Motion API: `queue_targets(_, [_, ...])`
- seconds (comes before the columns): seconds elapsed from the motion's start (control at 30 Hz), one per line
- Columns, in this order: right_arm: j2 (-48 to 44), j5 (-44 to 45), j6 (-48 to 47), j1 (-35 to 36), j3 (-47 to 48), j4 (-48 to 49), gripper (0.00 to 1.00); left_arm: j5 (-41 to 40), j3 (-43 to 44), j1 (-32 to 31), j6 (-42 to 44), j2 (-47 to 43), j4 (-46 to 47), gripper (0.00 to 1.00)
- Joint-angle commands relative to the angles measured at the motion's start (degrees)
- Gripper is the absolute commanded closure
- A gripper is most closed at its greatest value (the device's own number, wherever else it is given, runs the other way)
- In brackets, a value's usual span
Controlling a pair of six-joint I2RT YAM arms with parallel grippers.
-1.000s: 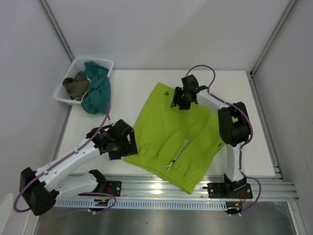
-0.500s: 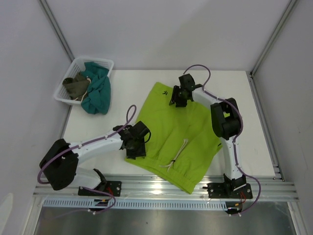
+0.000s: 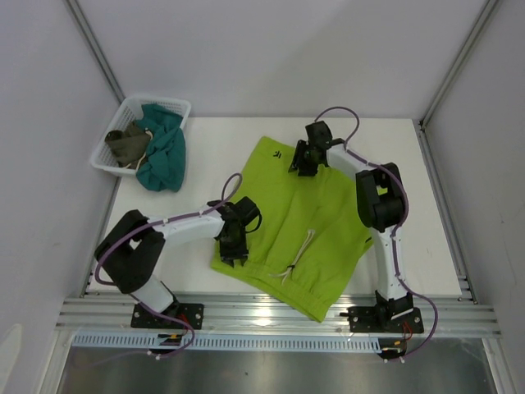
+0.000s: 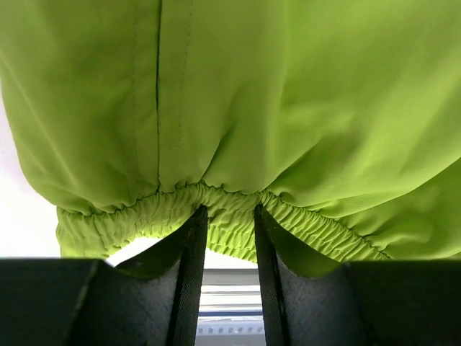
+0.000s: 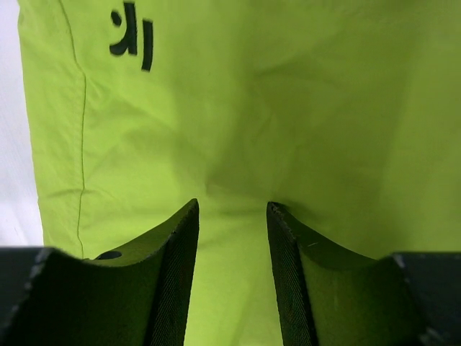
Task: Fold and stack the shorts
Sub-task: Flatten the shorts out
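The lime-green shorts (image 3: 303, 222) lie spread on the white table (image 3: 205, 156), waistband toward the near edge, white drawstring (image 3: 305, 250) on top, black logo (image 3: 280, 156) at the far left corner. My left gripper (image 3: 232, 250) is down on the waistband's left end. In the left wrist view its narrowed jaws (image 4: 225, 210) straddle a strip of gathered elastic on the shorts (image 4: 288, 94), still apart. My right gripper (image 3: 302, 164) presses on the far hem beside the logo (image 5: 132, 45). Its jaws (image 5: 232, 205) stand part open, with the cloth of the shorts (image 5: 288, 94) puckering between the tips.
A white basket (image 3: 176, 103) at the far left corner holds a teal garment (image 3: 164, 152), which spills over its rim, and an olive-brown one (image 3: 127, 144). A metal rail (image 3: 287, 316) runs along the near edge. Walls close in the left, the right and the back.
My left arm swung right from beside the shorts onto the waistband's left end and its jaws narrowed a lot. The right gripper sank onto the far hem and its jaws narrowed slightly.
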Motion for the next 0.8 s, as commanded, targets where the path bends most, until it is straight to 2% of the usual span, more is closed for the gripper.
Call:
queue_targets(0.0, [3.61, 4.29, 0.08, -3.14, 0.16, -2.84, 0.54, -0.9, -2.45, 2.1, 1.71, 4.56, 5.58, 0.63])
queue_targets(0.2, [3.26, 3.41, 0.26, -7.98, -0.63, -2.23, 0.54, -1.6, 8.87, 6.23, 7.52, 11.4, -0.22, 0.63])
queue_targets(0.43, [2.12, 3.94, -1.49, -10.79, -0.8, -3.28, 0.54, -2.04, 10.3, 13.43, 10.68, 13.79, 0.22, 0.64])
queue_targets(0.57, [0.62, 3.85, -1.32, -12.46, -3.26, -2.14, 0.54, -7.3, 20.46, 14.5, 15.24, 15.01, -6.0, 0.66])
queue_targets(0.77, [-0.96, 4.81, -1.59, -12.99, -4.93, -2.67, 0.55, -8.81, 32.87, 15.99, 18.77, 21.78, -11.21, 0.66])
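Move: The left fingertips are already down on the shorts' elastic waistband near its left end; the band's left corner is some 6 cm to the left and 2 cm back. The drawstring lies about 19 cm to that hand's right and 2 cm ahead, the band's near corner about 23 cm right and 16 cm back. The right fingertips already rest on the leg cloth directly beneath them, with the small black logo about 6 cm ahead and 7 cm left. Both half-open grippers keep their fingertips on the cloth and drag it. The left, pointing down at the waistband's left end, hauls it forward about 14 cm, speeding up and rising slightly towards the end. The right slides the leg level to the right, roughly 11 cm and a little forward, turning clockwise some 15 degrees. ##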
